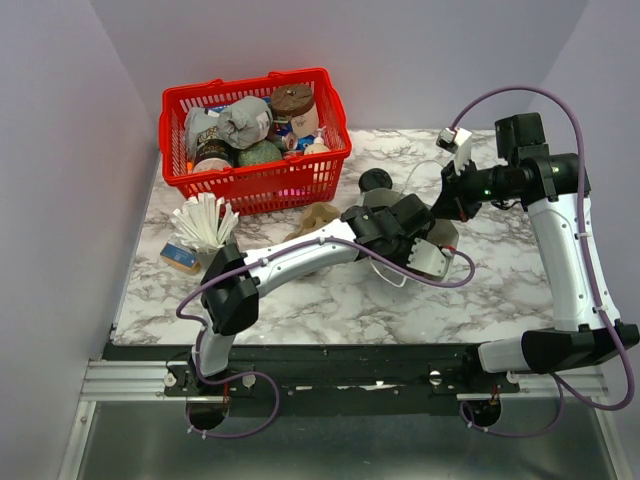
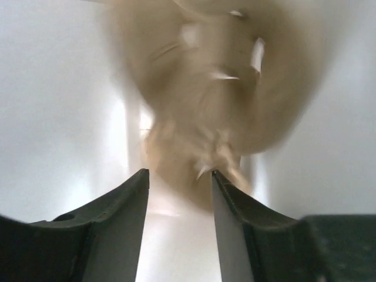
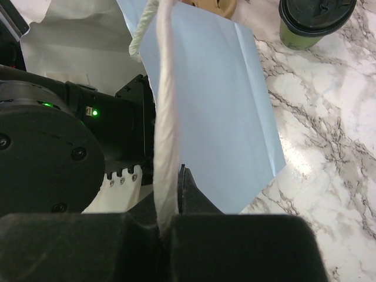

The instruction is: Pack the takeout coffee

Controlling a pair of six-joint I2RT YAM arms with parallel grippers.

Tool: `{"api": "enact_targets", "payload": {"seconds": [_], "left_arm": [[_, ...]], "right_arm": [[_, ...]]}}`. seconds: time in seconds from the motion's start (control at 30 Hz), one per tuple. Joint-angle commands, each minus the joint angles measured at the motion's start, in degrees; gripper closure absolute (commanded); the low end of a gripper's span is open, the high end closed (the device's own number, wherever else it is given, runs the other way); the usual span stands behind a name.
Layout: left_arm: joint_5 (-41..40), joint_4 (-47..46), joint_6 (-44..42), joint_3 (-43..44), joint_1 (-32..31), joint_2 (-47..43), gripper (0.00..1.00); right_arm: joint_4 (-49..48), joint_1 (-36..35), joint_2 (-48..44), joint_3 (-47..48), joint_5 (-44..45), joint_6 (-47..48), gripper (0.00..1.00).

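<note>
The takeout coffee (image 1: 375, 181), a small green cup with a black lid, stands on the marble table behind my left arm; the right wrist view shows the cup (image 3: 314, 26) at top right. My right gripper (image 3: 170, 176) is shut on the white cord handle (image 3: 164, 106) of a light blue paper bag (image 3: 217, 100) lying beside the cup. My left gripper (image 2: 179, 172) is inside the bag with its jaws apart. A blurred brown cardboard thing (image 2: 217, 88) hangs just ahead, its lower end between the fingertips. From above, the left gripper (image 1: 438, 255) lies below the right gripper (image 1: 455, 192).
A red basket (image 1: 245, 95) full of groceries stands at the back left. A cup of white stirrers (image 1: 205, 220) sits at the left edge. A brown cardboard carrier (image 1: 320, 218) lies in front of the basket, next to my left forearm.
</note>
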State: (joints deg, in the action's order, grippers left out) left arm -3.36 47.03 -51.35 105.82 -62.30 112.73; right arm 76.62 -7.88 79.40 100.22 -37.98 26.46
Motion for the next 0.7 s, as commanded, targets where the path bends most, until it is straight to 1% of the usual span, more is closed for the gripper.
{"api": "enact_targets", "payload": {"seconds": [0.0,0.17,0.2,0.33,0.5,0.53,0.67], "left_arm": [[1.77,-4.92,3.63,-2.2,0.43,-3.48,0.4],[3.27,-5.8,5.03,-0.18,1.22,-4.71,0.34],[5.01,-6.59,5.38,-0.18,1.39,-5.49,0.34],[7.48,-8.26,7.58,0.43,1.83,-7.52,0.3],[15.82,-8.35,12.15,1.75,3.06,-10.24,0.27],[20.01,-8.44,13.81,2.63,3.41,-10.42,0.26],[26.53,-10.37,19.17,4.21,4.65,-11.39,0.25]], "right_arm": [[7.67,-0.21,-0.56,0.76,-0.26,-0.62,1.0],[7.67,-0.21,-0.38,0.85,0.36,-0.18,1.0],[7.58,-0.29,-0.12,0.94,0.53,-0.18,1.0],[6.79,-0.21,0.58,1.11,1.85,-0.27,1.0],[6.61,-0.21,1.11,1.03,4.05,-0.27,1.0],[6.53,-0.21,1.37,1.11,4.31,-0.27,1.0],[6.26,-0.21,2.25,1.73,5.45,0.0,0.99]]}}
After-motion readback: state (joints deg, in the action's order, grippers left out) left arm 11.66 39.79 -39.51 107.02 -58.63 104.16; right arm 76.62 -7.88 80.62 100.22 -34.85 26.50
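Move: The cup holder just set down in the bag lies right under the open left fingers, its middle some 2 cm ahead, 2 cm to the right and 4 cm below. The lidded coffee cup stands about 9 cm ahead and 9 cm left of that hand, 3 cm lower; a second cup holder lies roughly 22 cm left and 3 cm back, 4 cm lower. From the right hand, the bagged cup holder is about 4 cm back, 4 cm left and 18 cm down. Draw the left gripper up off the cup holder, about 9 cm towards the bag's mouth, slowly at first and then faster. Spread its already parted fingers wider and swing them up towards the right by some 25 degrees as it climbs. Keep the right gripper shut on the bag's rope handle, letting it ease only slightly down and forward. ##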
